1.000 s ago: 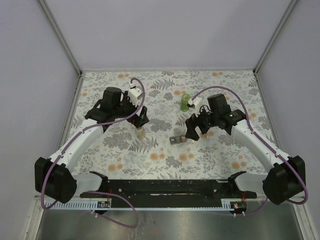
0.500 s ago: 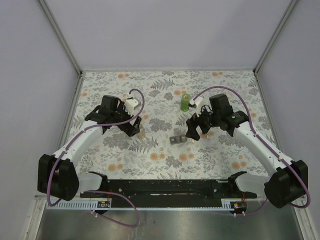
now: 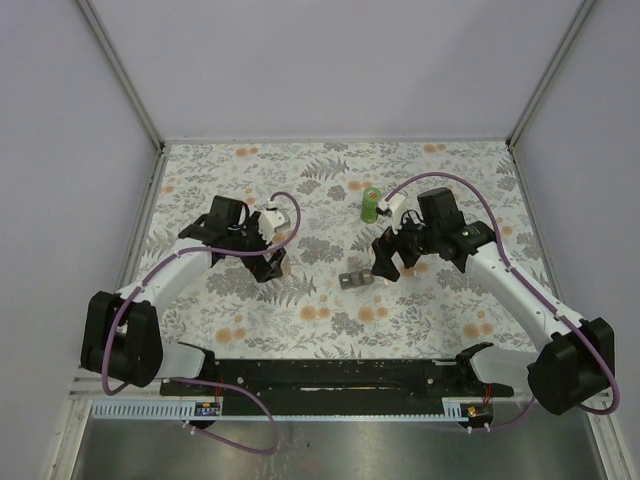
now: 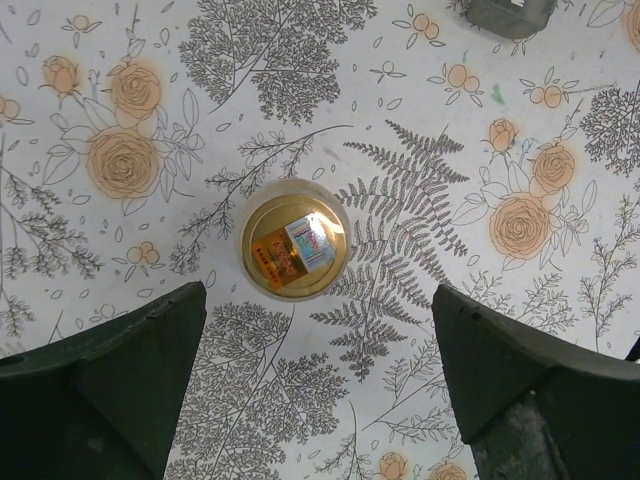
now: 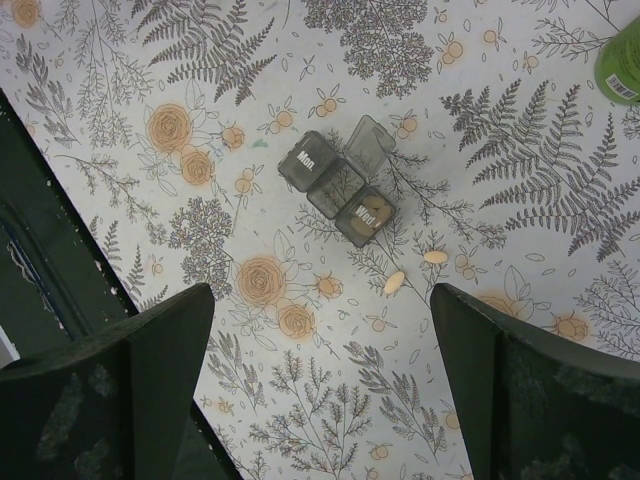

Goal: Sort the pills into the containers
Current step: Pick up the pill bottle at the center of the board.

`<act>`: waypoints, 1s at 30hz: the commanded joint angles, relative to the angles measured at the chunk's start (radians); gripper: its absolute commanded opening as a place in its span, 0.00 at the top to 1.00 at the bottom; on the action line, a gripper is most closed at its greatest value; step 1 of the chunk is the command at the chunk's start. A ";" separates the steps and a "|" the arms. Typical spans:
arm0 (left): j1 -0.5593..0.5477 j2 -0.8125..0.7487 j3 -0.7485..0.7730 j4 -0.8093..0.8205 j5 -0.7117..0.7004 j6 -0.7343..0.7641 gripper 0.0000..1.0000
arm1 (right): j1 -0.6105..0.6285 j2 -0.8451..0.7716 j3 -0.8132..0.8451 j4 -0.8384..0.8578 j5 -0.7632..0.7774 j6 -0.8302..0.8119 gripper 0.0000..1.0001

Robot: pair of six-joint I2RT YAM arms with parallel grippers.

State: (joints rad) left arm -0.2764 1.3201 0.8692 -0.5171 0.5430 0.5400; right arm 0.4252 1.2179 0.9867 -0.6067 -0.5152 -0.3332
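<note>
An amber pill bottle [image 4: 294,246] stands upright on the floral cloth, seen from above, closed, with a label visible on top. My left gripper [image 4: 318,335] hovers above it, open, the bottle just beyond its fingertips. The grey pill organizer [image 5: 338,180] lies in the middle of the table [image 3: 353,279], its middle lid flipped up; a tan shape shows through the lid marked Wed. Two tan oval pills [image 5: 394,283] [image 5: 435,257] lie loose beside it. My right gripper [image 5: 322,310] hangs open above the cloth, just short of the pills and organizer, holding nothing.
A green bottle [image 3: 371,204] stands upright behind the organizer, also at the top right corner of the right wrist view [image 5: 622,55]. Grey walls enclose the table on three sides. The black rail [image 3: 330,378] carrying the arm bases runs along the near edge.
My left arm has drawn back toward the near side and turned its wrist, bringing the open gripper over the amber bottle. The right arm has barely moved.
</note>
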 commanded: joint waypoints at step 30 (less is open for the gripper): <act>-0.043 0.162 -0.018 0.210 0.034 -0.055 0.36 | -0.005 0.022 0.003 0.018 -0.020 -0.001 0.01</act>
State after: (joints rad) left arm -0.3145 1.4876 0.8616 -0.3363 0.5831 0.4713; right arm 0.4252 1.2396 0.9867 -0.6067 -0.5167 -0.3328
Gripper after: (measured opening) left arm 0.647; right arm 0.993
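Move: The clear pill bottle stands some 4 cm to the right of the left hand, about 2 cm ahead and 4 cm below. The grey pill organizer lies roughly 17 cm to the right of the bottle and about 2 cm nearer the robot; the green bottle stands about 20 cm right of the clear bottle and 14 cm farther out. From the right hand the clear bottle is some 23 cm left, 4 cm ahead and 11 cm lower. Down first, about 3.5 cm while edging right and forward, the left hand then levels off and slides on to the right and forward, some 3.5 cm sideways and outward over the whole move, bringing its slanting fingers around the standing clear bottle. From nearly halfway the wide-open fingers close to about two-thirds open, one on either side of its body; a firm grip isn't shown yet. ##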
